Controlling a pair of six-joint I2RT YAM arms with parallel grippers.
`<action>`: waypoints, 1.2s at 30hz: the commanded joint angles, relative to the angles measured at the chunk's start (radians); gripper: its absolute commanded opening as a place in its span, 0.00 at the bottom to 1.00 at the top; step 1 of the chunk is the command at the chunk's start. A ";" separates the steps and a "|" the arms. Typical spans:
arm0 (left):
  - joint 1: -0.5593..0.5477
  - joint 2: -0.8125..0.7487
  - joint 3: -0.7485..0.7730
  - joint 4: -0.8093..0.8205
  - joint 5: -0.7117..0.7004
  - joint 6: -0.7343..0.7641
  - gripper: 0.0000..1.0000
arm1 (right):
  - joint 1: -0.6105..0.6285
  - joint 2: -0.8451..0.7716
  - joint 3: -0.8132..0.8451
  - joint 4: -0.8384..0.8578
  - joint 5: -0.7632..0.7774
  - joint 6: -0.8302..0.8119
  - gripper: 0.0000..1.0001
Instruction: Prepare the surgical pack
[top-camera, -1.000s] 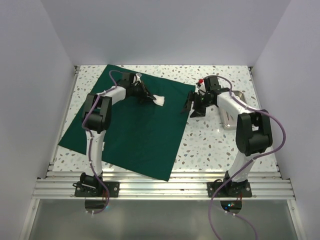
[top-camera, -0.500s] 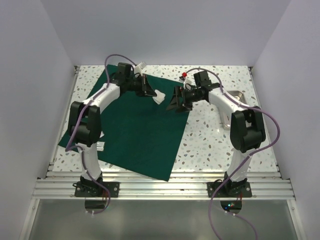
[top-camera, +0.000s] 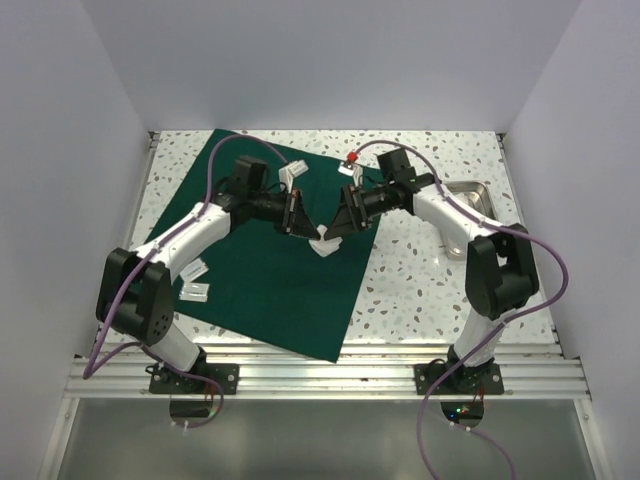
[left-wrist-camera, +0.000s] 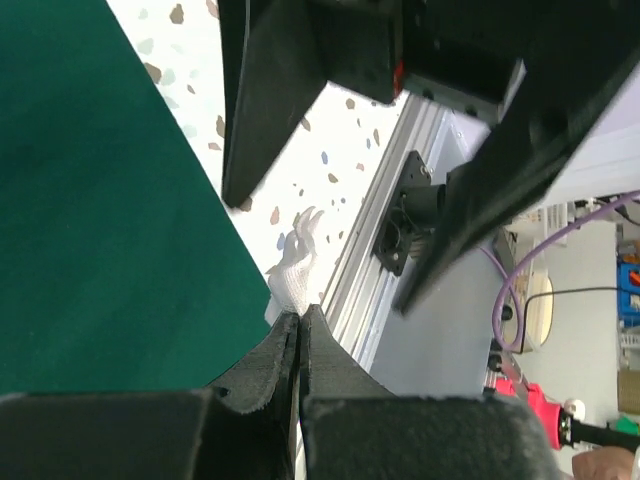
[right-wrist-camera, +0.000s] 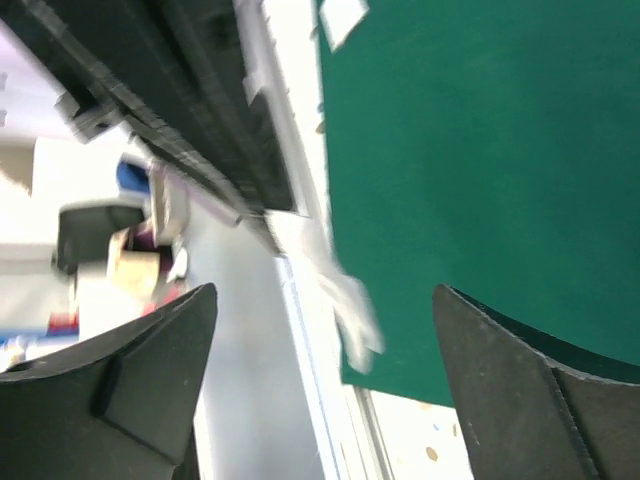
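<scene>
The dark green cloth (top-camera: 270, 260) of the surgical pack lies flat on the table. My left gripper (top-camera: 308, 226) hangs above its right part, shut on a white gauze pad (top-camera: 325, 244) that dangles from the tips. In the left wrist view the gauze pad (left-wrist-camera: 294, 278) sticks out past the closed left gripper (left-wrist-camera: 301, 318). My right gripper (top-camera: 342, 220) faces it from the right, open, its fingers on either side of the gauze pad (right-wrist-camera: 352, 305). In its own view the right gripper (right-wrist-camera: 322, 292) holds nothing. The steel tray (top-camera: 468, 190) lies at the far right, partly under the right arm.
Two more gauze pads (top-camera: 195, 281) lie on the cloth's left part, near the left arm's elbow. The speckled tabletop (top-camera: 420, 280) shows right of the cloth. An aluminium rail (top-camera: 320, 375) runs along the near edge, and white walls close in three sides.
The left gripper has come toward the near side and the right one mostly to the left, and they have met over the cloth's right part. The left one brought the gauze with it. The right gripper's jaws have opened wider.
</scene>
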 joint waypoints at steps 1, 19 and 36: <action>0.001 -0.042 -0.008 -0.021 0.053 0.058 0.00 | 0.067 -0.036 0.017 -0.049 -0.103 -0.062 0.89; 0.015 -0.029 0.026 -0.020 0.017 0.030 0.36 | 0.090 -0.013 -0.028 -0.061 -0.003 -0.007 0.00; 0.277 -0.221 -0.143 -0.095 -0.360 -0.006 0.61 | -0.588 -0.073 -0.075 -0.083 0.534 0.145 0.00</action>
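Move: The gauze pad, still pinched in the left fingertips, pokes out about 2 cm to the right of and 2 cm below the left hand, and about 1 cm back. It hangs some 4 cm back and 2 cm left of the open right hand, about 1 cm below it. That right gripper stands roughly 3 cm ahead, 4 cm right and 1 cm below the left hand. From the right hand, the metal tray lies about 31 cm right, 16 cm ahead and 15 cm down. The gauze pad changes hands: the right gripper draws back about 5 cm and slightly left to it and shuts on it while the left holds nearly still; the left fingers then open and withdraw left and somewhat forward. The right carries it some 26 cm right, then also forward and down towards the tray, turning about 60 degrees clockwise. ##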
